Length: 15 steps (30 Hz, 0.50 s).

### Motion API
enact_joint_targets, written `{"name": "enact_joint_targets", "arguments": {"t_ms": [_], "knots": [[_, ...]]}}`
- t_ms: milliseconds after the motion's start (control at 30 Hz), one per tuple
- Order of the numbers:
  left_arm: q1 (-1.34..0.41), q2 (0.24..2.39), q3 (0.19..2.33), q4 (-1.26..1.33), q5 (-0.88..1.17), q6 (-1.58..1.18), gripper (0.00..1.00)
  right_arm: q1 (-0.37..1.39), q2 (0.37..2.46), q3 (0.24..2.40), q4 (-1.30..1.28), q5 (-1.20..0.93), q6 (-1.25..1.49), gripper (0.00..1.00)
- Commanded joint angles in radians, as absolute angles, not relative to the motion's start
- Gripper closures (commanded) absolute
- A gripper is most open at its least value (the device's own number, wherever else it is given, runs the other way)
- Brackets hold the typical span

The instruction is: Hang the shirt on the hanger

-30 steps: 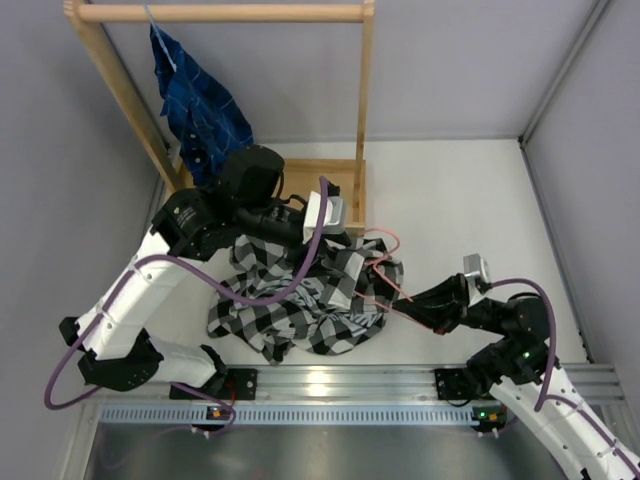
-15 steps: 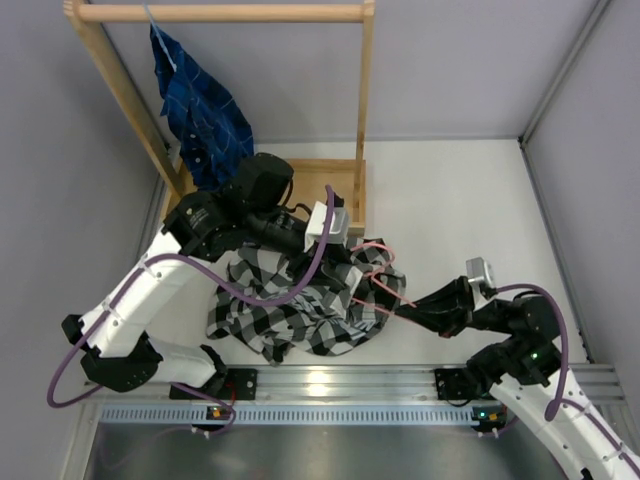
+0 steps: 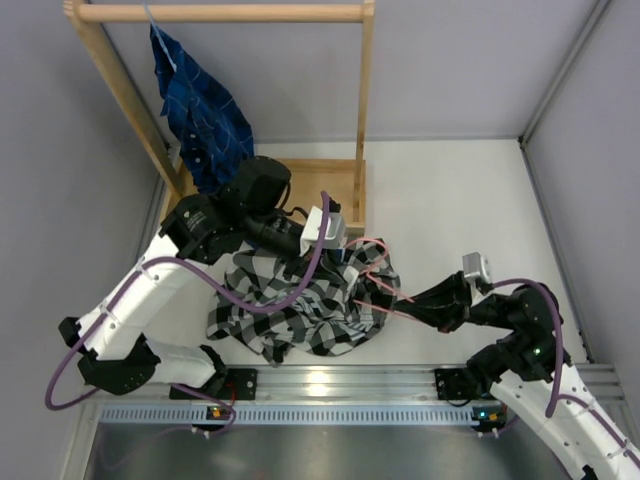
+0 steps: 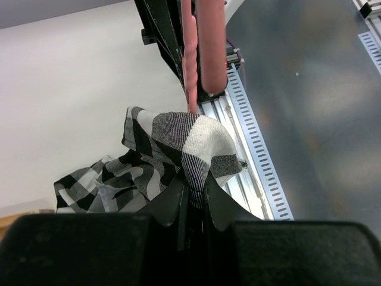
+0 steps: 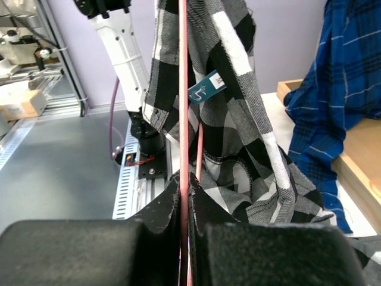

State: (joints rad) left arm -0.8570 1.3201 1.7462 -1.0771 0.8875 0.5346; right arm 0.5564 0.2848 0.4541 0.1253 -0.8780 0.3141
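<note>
The black-and-white checked shirt (image 3: 290, 310) lies bunched on the table, its right part lifted and draped round the pink wire hanger (image 3: 384, 292). My left gripper (image 3: 338, 248) is above the shirt's upper right edge. In the left wrist view it (image 4: 191, 183) is shut on a fold of the shirt (image 4: 184, 137), with the hanger (image 4: 189, 71) just beyond. My right gripper (image 3: 408, 304) holds the hanger from the right. Seen from the right wrist, it (image 5: 184, 179) is shut on the hanger's wire (image 5: 183, 89), and the shirt (image 5: 238, 125) hangs over it.
A wooden clothes rack (image 3: 220, 12) stands at the back left with a dark blue plaid shirt (image 3: 200, 110) hanging from it, also visible as the blue shirt (image 5: 339, 95). The rack's wooden base (image 3: 335, 178) lies behind the left gripper. A metal rail (image 3: 330, 382) runs along the near edge.
My left gripper has moved in to the shirt's edge by the hanger and shut on the fabric. The right gripper has shifted slightly with the hanger, and the shirt has bunched up around it.
</note>
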Motion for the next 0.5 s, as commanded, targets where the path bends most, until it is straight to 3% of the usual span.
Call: {"name": "enact_joint_targets", "arguments": {"t_ms": [0, 67, 100, 133, 200, 367, 467], "knots": [[-0.856, 1.284, 1.746, -1.069, 0.904, 0.586, 1.0, 0.561, 0.276, 0.515, 0.166, -0.796, 0.267, 1.0], [-0.856, 1.284, 1.755, -1.068, 0.89, 0.584, 1.0, 0.561, 0.268, 0.514, 0.152, -0.743, 0.258, 0.87], [-0.856, 1.287, 1.761, -1.068, 0.888, 0.58, 1.0, 0.561, 0.259, 0.514, 0.146, -0.723, 0.256, 0.74], [-0.856, 1.29, 1.769, -1.069, 0.879, 0.577, 1.0, 0.561, 0.255, 0.515, 0.121, -0.698, 0.256, 0.33], [-0.856, 1.293, 1.779, -1.056, 0.839, 0.555, 1.0, 0.561, 0.235, 0.534, 0.057, -0.593, 0.238, 0.01], [-0.856, 1.224, 1.718, -0.89, 0.611, 0.378, 1.0, 0.561, 0.155, 0.566, -0.24, -0.165, 0.297, 0.01], [-0.856, 1.135, 1.616, -0.734, 0.461, 0.287, 1.0, 0.561, 0.112, 0.554, -0.319, -0.071, 0.421, 0.0]]}}
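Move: The pink hanger's neck, poking out of the checked shirt's collar, lies about 4 cm ahead, 5 cm left and 3 cm above the right hand, which pinches the hanger's free shoulder. The collar, in the left fingers, is roughly 4 cm ahead, 9 cm left and 5 cm above the right hand. The rack's near right corner is on the table about 30 cm ahead and 5 cm left of the right hand. From the left hand the hanger neck is about 4 cm right, level fore-and-aft and slightly below. The hanger's free shoulder comes out of the right hand's grip: its fingers open wide, and the hand swings forward and to the right by about 8 cm, rising slightly and turning some 30 degrees clockwise. The left hand keeps its pinch on the collar with the hanger in it and carries them about 3 cm forward, away from the base, turning a little counter-clockwise. ##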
